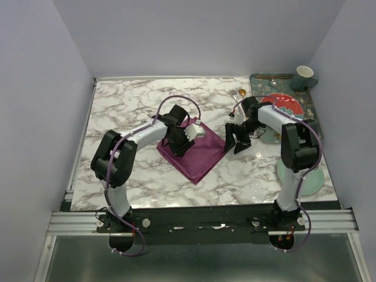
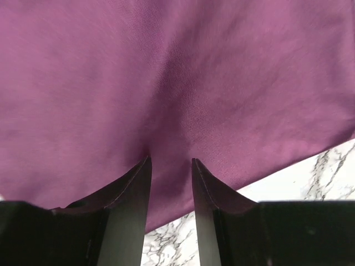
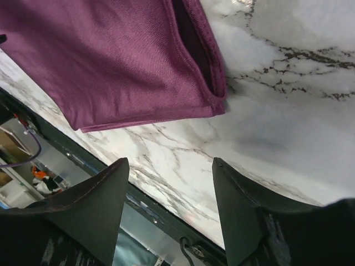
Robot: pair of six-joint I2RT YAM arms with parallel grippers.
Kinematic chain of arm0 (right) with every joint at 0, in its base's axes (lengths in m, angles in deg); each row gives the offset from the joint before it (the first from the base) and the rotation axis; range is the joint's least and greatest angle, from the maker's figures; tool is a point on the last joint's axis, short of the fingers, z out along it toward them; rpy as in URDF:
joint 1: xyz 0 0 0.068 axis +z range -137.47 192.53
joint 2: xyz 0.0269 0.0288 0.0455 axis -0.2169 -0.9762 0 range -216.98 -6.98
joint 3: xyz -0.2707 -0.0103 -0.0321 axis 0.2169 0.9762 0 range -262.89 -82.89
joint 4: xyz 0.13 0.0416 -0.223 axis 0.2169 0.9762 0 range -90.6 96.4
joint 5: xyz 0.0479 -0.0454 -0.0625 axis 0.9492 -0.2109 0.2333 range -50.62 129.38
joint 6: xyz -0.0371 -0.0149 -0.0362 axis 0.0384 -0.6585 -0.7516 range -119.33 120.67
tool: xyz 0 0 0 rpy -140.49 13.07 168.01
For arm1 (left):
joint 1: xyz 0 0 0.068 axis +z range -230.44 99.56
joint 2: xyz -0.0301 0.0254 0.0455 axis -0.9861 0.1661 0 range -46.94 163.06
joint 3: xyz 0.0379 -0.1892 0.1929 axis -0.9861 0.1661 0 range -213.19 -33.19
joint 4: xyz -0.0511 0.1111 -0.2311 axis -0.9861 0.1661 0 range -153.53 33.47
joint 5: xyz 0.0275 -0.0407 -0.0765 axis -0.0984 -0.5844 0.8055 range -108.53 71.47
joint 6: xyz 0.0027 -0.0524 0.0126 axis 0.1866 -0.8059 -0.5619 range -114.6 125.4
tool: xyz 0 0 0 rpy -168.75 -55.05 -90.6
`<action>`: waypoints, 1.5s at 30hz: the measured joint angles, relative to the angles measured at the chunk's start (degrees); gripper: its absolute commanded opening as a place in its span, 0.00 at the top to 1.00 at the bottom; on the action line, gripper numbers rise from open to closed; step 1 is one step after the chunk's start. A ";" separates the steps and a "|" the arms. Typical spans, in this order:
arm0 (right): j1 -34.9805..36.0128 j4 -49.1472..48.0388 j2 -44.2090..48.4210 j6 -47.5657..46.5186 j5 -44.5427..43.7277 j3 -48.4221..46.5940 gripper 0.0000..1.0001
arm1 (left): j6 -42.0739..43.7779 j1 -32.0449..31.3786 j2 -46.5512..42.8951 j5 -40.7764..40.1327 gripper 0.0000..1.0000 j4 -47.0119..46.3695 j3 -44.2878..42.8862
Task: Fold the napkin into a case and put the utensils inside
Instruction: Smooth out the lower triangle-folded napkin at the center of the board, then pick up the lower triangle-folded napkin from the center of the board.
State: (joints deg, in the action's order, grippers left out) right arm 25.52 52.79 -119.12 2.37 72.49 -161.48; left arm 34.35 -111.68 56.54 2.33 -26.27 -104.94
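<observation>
The plum-purple napkin lies folded into a diamond-shaped pad on the marble table. My left gripper is over its upper left part. In the left wrist view that gripper is open, with both fingertips down on the napkin and no fold between them. My right gripper is open and empty just off the napkin's right corner. In its wrist view the gripper hangs over bare marble, apart from the napkin's layered corner. Of the utensils, only a small gold end shows at the back.
A teal tray at the back right carries a cup and a red plate. A pale green plate lies by the right arm's base. The table's front edge runs well in front of the right gripper.
</observation>
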 measured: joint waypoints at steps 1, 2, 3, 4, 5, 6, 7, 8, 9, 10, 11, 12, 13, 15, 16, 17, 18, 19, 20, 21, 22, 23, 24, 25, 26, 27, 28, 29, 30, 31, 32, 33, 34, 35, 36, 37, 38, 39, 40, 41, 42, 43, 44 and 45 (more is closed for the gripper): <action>-0.11 -0.13 -0.44 0.04 0.11 -0.02 0.30 | 0.09 -0.02 1.25 -0.42 0.56 0.20 0.26; -0.20 -0.20 -1.03 0.04 0.26 -0.15 0.30 | 0.07 -0.11 2.12 -0.70 0.57 0.52 0.52; -0.33 -0.17 -1.79 0.07 0.37 -0.50 0.30 | -0.17 -0.39 2.80 -0.76 0.57 0.72 0.98; -0.52 -0.37 -2.89 0.09 0.48 -0.96 0.30 | -0.33 -0.48 2.84 -0.85 0.56 0.83 1.05; -0.66 -0.59 -3.63 0.11 0.48 -1.18 0.30 | -0.96 -0.70 2.64 -0.90 0.55 1.01 1.14; -0.90 -0.52 -4.61 0.39 0.76 -1.51 0.30 | -1.31 -1.01 2.60 -0.92 0.55 0.98 1.36; -1.09 -0.13 -5.07 0.55 1.16 -1.97 0.31 | -2.49 -1.68 2.43 -1.03 0.55 1.07 1.64; -1.22 -0.02 -5.57 0.70 1.49 -2.58 0.31 | -3.21 -2.14 2.23 -1.03 0.55 1.01 1.86; -1.46 -0.11 -5.95 0.74 1.66 -3.19 0.32 | -5.05 -3.87 1.73 -0.94 0.55 1.44 2.60; -1.51 -0.09 -6.23 0.79 1.68 -3.65 0.32 | -5.88 -4.81 1.53 -0.83 0.55 1.75 2.82; -1.57 -0.11 -6.56 0.85 1.79 -4.13 0.32 | -7.17 -6.10 1.40 -0.79 0.55 2.14 2.97; -1.73 -0.13 -6.95 0.92 1.92 -4.74 0.33 | -9.66 -7.28 1.40 -0.35 0.55 2.40 3.04; -1.77 -0.15 -7.28 0.92 2.12 -5.27 0.34 | -11.39 -8.90 1.40 -0.02 0.55 2.89 3.10; -1.84 -0.20 -7.74 0.94 2.21 -5.88 0.35 | -15.06 -10.73 1.40 1.03 0.55 3.13 3.34; -1.84 -0.20 -7.96 0.96 2.23 -6.16 0.36 | -17.66 -11.72 1.40 2.08 0.55 3.17 3.72; -1.86 -0.17 -8.17 0.98 2.32 -6.40 0.37 | -18.78 -12.04 1.40 2.54 0.55 3.23 3.85; -1.88 -0.17 -8.26 0.98 2.32 -6.51 0.37 | -20.46 -12.13 1.33 3.15 0.55 3.19 4.11; -1.97 -0.17 -8.31 0.94 2.27 -6.54 0.37 | -21.84 -11.87 1.27 3.43 0.55 3.06 4.44; -2.05 -0.17 -8.31 0.90 2.29 -6.54 0.38 | -22.40 -11.58 1.22 3.58 0.55 3.02 4.61; -2.25 -0.17 -8.33 0.83 2.19 -6.54 0.38 | -23.08 -11.04 1.16 3.96 0.55 2.97 4.87; -2.43 -0.15 -8.33 0.74 2.16 -6.54 0.38 | -23.54 -10.64 1.09 4.35 0.55 2.93 5.11; -2.78 -0.15 -8.33 0.61 2.12 -6.54 0.38 | -23.93 -10.05 1.07 4.79 0.55 2.99 5.33; -3.06 -0.04 -8.35 0.37 1.90 -6.64 0.39 | -24.11 -9.57 1.03 5.27 0.55 3.10 5.46; -3.43 0.11 -8.41 0.00 1.31 -6.99 0.40 | -24.09 -9.38 1.01 5.46 0.55 3.15 5.51; -3.69 0.11 -8.48 -0.33 0.87 -7.37 0.41 | -24.06 -8.94 0.85 5.81 0.55 3.13 5.68; -3.78 0.07 -8.63 -0.81 0.55 -7.93 0.43 | -24.00 -8.81 0.70 5.92 0.55 3.04 5.88; -3.89 0.15 -8.76 -1.14 0.37 -8.35 0.43 | -23.82 -8.76 0.55 6.03 0.55 2.97 6.08; -4.04 0.07 -9.11 -1.33 0.31 -9.20 0.44 | -23.80 -8.76 0.50 6.12 0.55 2.91 6.16; -4.11 0.02 -9.51 -1.51 0.33 -9.90 0.45 | -23.65 -8.79 0.46 6.29 0.55 2.89 6.25; -4.22 0.00 -10.10 -1.70 0.44 -10.75 0.45 | -23.63 -8.79 0.46 6.36 0.55 2.89 6.25; -4.24 -0.07 -10.58 -1.77 0.57 -11.32 0.45 | -23.56 -8.79 0.46 6.45 0.55 2.89 6.25; -4.22 -0.24 -10.91 -1.77 0.85 -11.50 0.46 | -23.41 -8.79 0.46 6.56 0.55 2.89 6.25; -4.22 -0.22 -11.15 -1.73 1.14 -11.56 0.46 | -23.34 -8.79 0.46 6.62 0.55 2.89 6.25; -4.22 -0.15 -11.39 -1.70 1.73 -11.56 0.46 | -23.23 -8.79 0.46 6.67 0.55 2.86 6.27; -4.17 -0.15 -11.54 -1.70 2.27 -11.56 0.47 | -23.19 -8.79 0.46 6.75 0.55 2.82 6.32; -4.15 -0.15 -11.63 -1.68 2.58 -11.56 0.48 | -23.17 -8.79 0.46 6.82 0.55 2.78 6.32; -4.11 -0.15 -11.74 -1.68 2.75 -11.56 0.48 | -23.15 -8.79 0.46 6.84 0.56 2.75 6.34; -4.00 -0.15 -11.89 -1.68 3.13 -11.56 0.49 | -23.15 -8.79 0.46 6.84 0.55 2.71 6.36; -3.93 -0.15 -12.04 -1.66 3.58 -11.54 0.50 | -23.15 -8.79 0.46 6.86 0.55 2.69 6.38; -3.85 -0.15 -12.20 -1.62 3.87 -11.54 0.50 | -23.15 -8.79 0.46 6.86 0.55 2.64 6.40; -3.76 -0.15 -12.44 -1.53 4.55 -11.54 0.51 | -23.15 -8.79 0.46 6.88 0.55 2.62 6.40; -3.69 -0.15 -12.68 -1.49 5.07 -11.54 0.52 | -23.15 -8.79 0.46 6.88 0.55 2.60 6.43; -3.65 -0.15 -12.92 -1.18 5.57 -11.54 0.52 | -23.17 -8.79 0.46 6.91 0.56 2.60 6.43; -3.61 -0.15 -13.14 -0.92 6.19 -11.54 0.54 | -23.17 -8.79 0.46 6.91 0.55 2.58 6.43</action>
State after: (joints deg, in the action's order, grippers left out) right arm 21.92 52.64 -132.26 1.45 78.67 -173.02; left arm 11.18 -120.47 57.00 9.24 -23.69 -98.51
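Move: The left hand hangs just over the left half of the napkin, whose middle lies some 6 cm to its right and 2 cm ahead, about 3 cm below; the napkin's near corner is roughly 11 cm back and 7 cm right. From the right hand, the napkin's right corner is about 5 cm ahead, 2 cm left and 3 cm lower, while the gold spoon lies some 21 cm ahead and 5 cm right. The left hand, fingers half open, comes down onto the napkin and drags it back towards the base some 10 cm and slightly right, its fingertips tilting back about 20 degrees, then stays there. Meanwhile the right hand sinks a little and goes forward about 5 cm to the napkin's right corner, narrowing its fingers around it without shutting. ##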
